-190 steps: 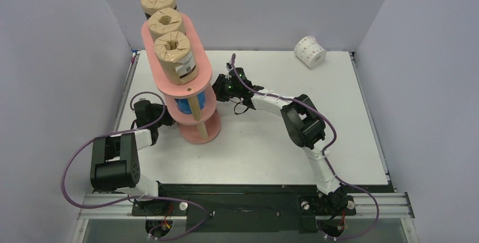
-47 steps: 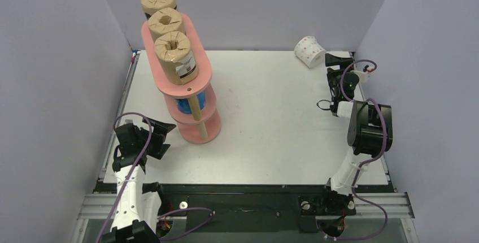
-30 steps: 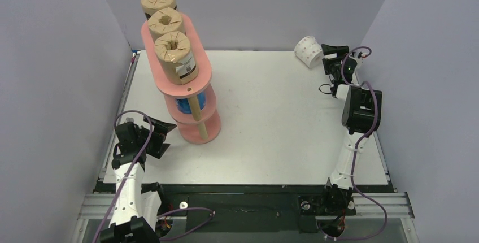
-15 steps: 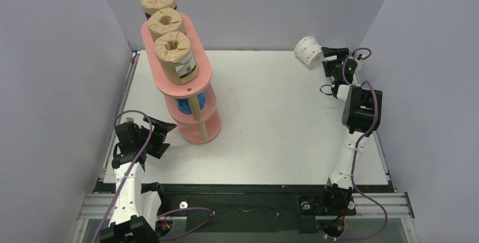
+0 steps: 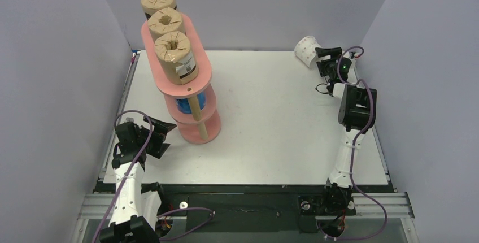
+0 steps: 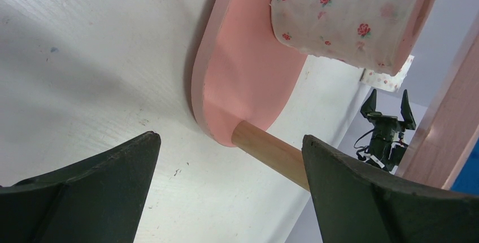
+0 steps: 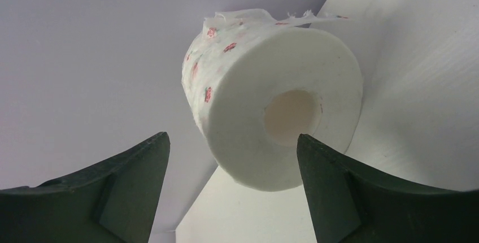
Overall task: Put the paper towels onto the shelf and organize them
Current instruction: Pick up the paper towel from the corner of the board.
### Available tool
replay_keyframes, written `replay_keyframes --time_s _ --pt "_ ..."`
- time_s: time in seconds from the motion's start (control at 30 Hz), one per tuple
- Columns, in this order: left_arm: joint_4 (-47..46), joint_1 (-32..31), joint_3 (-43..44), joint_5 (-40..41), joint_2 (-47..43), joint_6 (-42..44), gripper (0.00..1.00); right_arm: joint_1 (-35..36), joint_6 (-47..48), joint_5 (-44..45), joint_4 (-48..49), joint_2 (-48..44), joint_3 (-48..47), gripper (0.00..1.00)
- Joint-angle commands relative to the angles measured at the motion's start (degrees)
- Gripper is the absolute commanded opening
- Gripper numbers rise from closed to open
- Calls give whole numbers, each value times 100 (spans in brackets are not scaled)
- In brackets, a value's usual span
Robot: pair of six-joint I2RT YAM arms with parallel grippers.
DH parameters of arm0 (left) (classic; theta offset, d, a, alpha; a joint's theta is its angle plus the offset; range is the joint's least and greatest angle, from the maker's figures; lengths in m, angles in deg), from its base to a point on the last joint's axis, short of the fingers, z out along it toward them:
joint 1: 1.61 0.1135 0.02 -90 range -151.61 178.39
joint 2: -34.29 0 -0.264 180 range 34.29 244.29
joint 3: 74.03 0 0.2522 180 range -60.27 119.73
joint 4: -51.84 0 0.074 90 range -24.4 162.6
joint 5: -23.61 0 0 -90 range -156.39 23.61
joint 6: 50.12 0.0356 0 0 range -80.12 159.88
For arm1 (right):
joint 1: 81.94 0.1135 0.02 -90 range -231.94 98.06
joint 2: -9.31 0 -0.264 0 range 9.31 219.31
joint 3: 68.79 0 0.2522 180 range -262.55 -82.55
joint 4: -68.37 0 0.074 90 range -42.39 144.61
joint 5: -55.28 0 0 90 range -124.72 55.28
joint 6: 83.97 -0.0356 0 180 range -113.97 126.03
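The salmon-pink shelf stands at the table's left with three brown paper towels in a row on its top board. A blue roll shows on the middle board. In the left wrist view a white roll with pink flowers sits on the bottom board. One more white dotted roll lies on its side in the far right corner. My right gripper is open right beside it, and its end face sits just beyond the fingertips. My left gripper is open and empty by the shelf's foot.
Grey walls close in the table on the left, back and right, and the loose white roll lies near the back wall. A wooden post of the shelf crosses between my left fingers' line of sight. The right arm's elbow stands along the right edge.
My right gripper has moved right toward the white roll until its fingers reach the roll's side. The left arm has moved and its gripper has opened, but the shelf has not moved.
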Motion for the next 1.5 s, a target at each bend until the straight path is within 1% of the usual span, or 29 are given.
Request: replay_keyframes --time_s 0.0,0.27,0.5,0.57,0.67,0.73,0.87,0.93,1.03,1.17,1.3,1.47 --pt "-270 52 67 28 3 25 97 59 128 -69 178 89 -313 78" --pt "-344 54 -26 36 18 -21 97 70 34 -182 482 299 -430 70" --pt "-383 53 -72 95 43 -5 98 87 -33 -393 616 573 -728 69" --pt "-414 52 -79 97 71 -33 98 88 -32 -394 648 592 -754 68" --pt "-427 50 -80 108 77 -47 98 88 5 -371 711 576 -720 63" --pt "-437 54 -81 114 87 -48 98 88 38 -357 783 555 -683 61" --pt "-468 55 -125 109 86 -68 98 95 38 -364 876 548 -686 60" --pt "-479 55 -139 111 82 -66 99 101 38 -368 914 554 -693 56" --pt "-494 48 -161 110 82 -78 99 113 14 -376 963 548 -698 46" --pt "-520 55 -164 87 82 -92 99 114 -44 -364 1056 509 -607 36" --pt "-482 54 -137 55 40 -88 99 122 -26 -326 1175 314 -371 30" --pt "-350 51 -76 -40 -140 -80 99 134 24 -235 1294 -314 220 25"
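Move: The paper towel roll lies at the far corner of the board, its middle about 6 cm ahead of the right hand, 5 cm to its left and 2 cm lower. Its open end faces the right hand, and no other loose thing lies close by. From the left hand the same roll is roughly 45 cm ahead, 66 cm to the right and 3 cm lower. The right fingers close from wide to about a third open and pinch the near rim of the paper towel roll, one finger outside, the other in the core. The hand first eases about 2 cm forward and left onto that end, dips 1.5 cm and comes back up about 1 cm, with the fingertips tipping up some 5 degrees; once pinched, it draws back about 1 cm. ##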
